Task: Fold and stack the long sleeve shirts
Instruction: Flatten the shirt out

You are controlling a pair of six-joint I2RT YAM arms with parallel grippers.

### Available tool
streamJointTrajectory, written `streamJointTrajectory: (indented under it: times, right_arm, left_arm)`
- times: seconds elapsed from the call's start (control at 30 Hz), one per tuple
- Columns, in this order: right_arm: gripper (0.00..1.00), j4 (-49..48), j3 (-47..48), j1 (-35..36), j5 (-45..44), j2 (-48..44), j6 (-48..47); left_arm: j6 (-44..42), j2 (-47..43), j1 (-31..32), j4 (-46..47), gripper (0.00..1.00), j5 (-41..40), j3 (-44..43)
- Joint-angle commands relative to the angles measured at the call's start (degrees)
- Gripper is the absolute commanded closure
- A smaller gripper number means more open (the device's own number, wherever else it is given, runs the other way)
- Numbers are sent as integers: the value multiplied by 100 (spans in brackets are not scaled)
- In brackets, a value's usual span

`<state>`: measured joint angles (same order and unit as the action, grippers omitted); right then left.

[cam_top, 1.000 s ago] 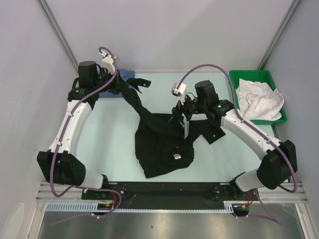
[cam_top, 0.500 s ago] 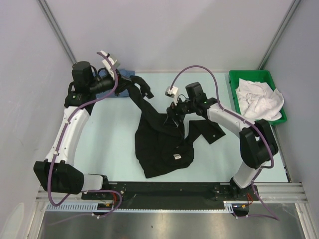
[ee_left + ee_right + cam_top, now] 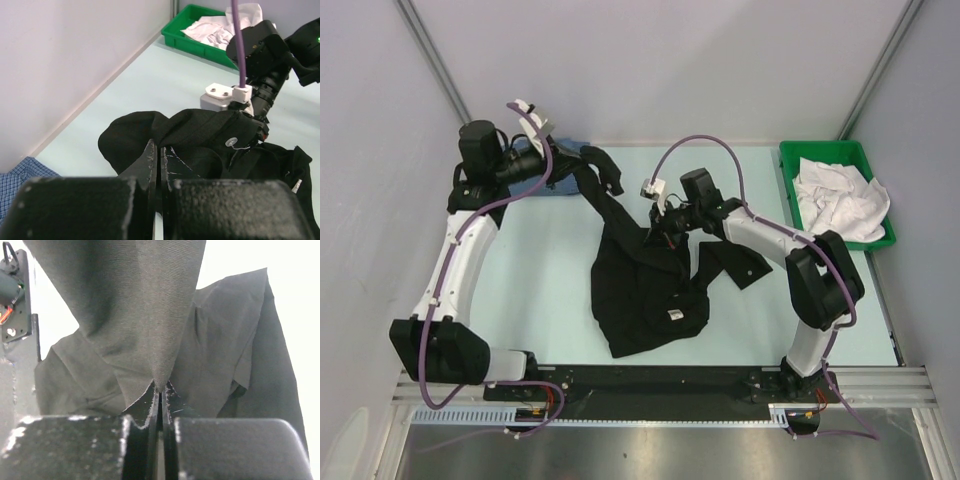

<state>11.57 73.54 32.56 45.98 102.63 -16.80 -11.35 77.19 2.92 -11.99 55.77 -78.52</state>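
A large black shirt (image 3: 640, 290) lies crumpled in the middle of the table, one part stretched up toward the back left. My left gripper (image 3: 575, 160) is shut on that raised end; in the left wrist view its fingertips (image 3: 159, 155) are pressed together against black cloth (image 3: 200, 135). My right gripper (image 3: 663, 228) is shut on a pinched fold of the same shirt near its middle, the fold rising from the closed jaws (image 3: 160, 387). A corner of the blue shirt (image 3: 20, 175) shows at the back left, mostly hidden under the left arm.
A green bin (image 3: 790, 160) holding crumpled white cloth (image 3: 840, 195) stands at the back right. Walls close the table at the back and on both sides. A white label (image 3: 674, 315) shows on the black shirt near the front.
The right gripper moved slightly left and down onto the shirt and closed on a fold of it. The left arm drew slightly back with its end of the shirt.
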Motion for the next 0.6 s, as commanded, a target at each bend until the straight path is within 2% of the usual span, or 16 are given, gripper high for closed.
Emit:
streamJointTrajectory:
  times: [0.0, 0.07, 0.1, 0.17, 0.2, 0.23, 0.3, 0.33, 0.37, 0.43, 0.47, 0.5, 0.57]
  right_arm:
    - [100, 29, 284, -126, 61, -251, -123]
    - [100, 90, 275, -381, -167, -497, -52]
    - [100, 99, 266, -503, -429, -577, -43]
    - [100, 108, 240, -872, -510, -778, -8]
    - [100, 108, 249, -996, -528, -832, 53]
    - [100, 100, 257, -1119, -485, -876, 184]
    - [100, 187, 266, -1444, -397, -1077, 230]
    - [100, 222, 249, -1541, -379, -1183, 125]
    - [100, 379, 205, -1672, -361, -1288, 63]
    - [100, 556, 179, -1831, -291, -1666, -77]
    - [100, 765, 187, -1945, -213, -1815, -261]
    - [100, 881, 196, -1981, -194, -2069, -393]
    - [100, 1153, 222, -2016, -159, -2360, -752]
  left_arm:
    - [387, 68, -230, 539, 100, 197, -286]
    - [441, 174, -274, 409, 96, 530, -541]
    - [398, 148, -274, 347, 93, 1158, -568]
    - [223, -19, 93, 216, 89, 1506, -393]
    - [-66, -80, 747, -647, 88, 1638, -349]
    - [-1400, -116, 1207, -1439, 88, 1430, -470]
    - [-2525, -169, 2382, -2950, 82, 868, -480]
    - [-2851, -186, 2545, -3080, 75, 605, -393]
    - [-2872, -204, 2573, -3125, 59, 567, -288]
    - [-2759, -204, 2215, -2916, 47, 244, -68]
    - [-2723, -204, 1969, -2714, 35, 215, 46]
    - [-2601, -178, 1428, -2190, 28, 189, 317]
    - [-2608, -64, 1011, -1695, 11, -56, 565]
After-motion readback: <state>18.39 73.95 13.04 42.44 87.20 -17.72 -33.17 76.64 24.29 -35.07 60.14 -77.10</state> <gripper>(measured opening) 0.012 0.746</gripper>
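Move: The black shirt's body lies around 10 cm back, 16 cm right and 35 cm below the left hand, which still holds one end of its cloth; the folded blue shirt is about 22 cm ahead and 10 cm left of that same hand. From the right hand, already shut on the cloth strip, the loose right sleeve is some 20 cm right, 4 cm ahead and 13 cm lower, while the shirt body is about 5 cm back, 3 cm left. The black cloth stays pinched in the right hand and is drawn right, up and forward, about 14 cm to the right, towards the side where the loose sleeve lies. The left fingers open and let go of their end; that hand then swings quickly back and right over the shirt body, sinking some 6 cm and turning about 35 degrees clockwise, before easing a few centimetres forward and left at the end. ##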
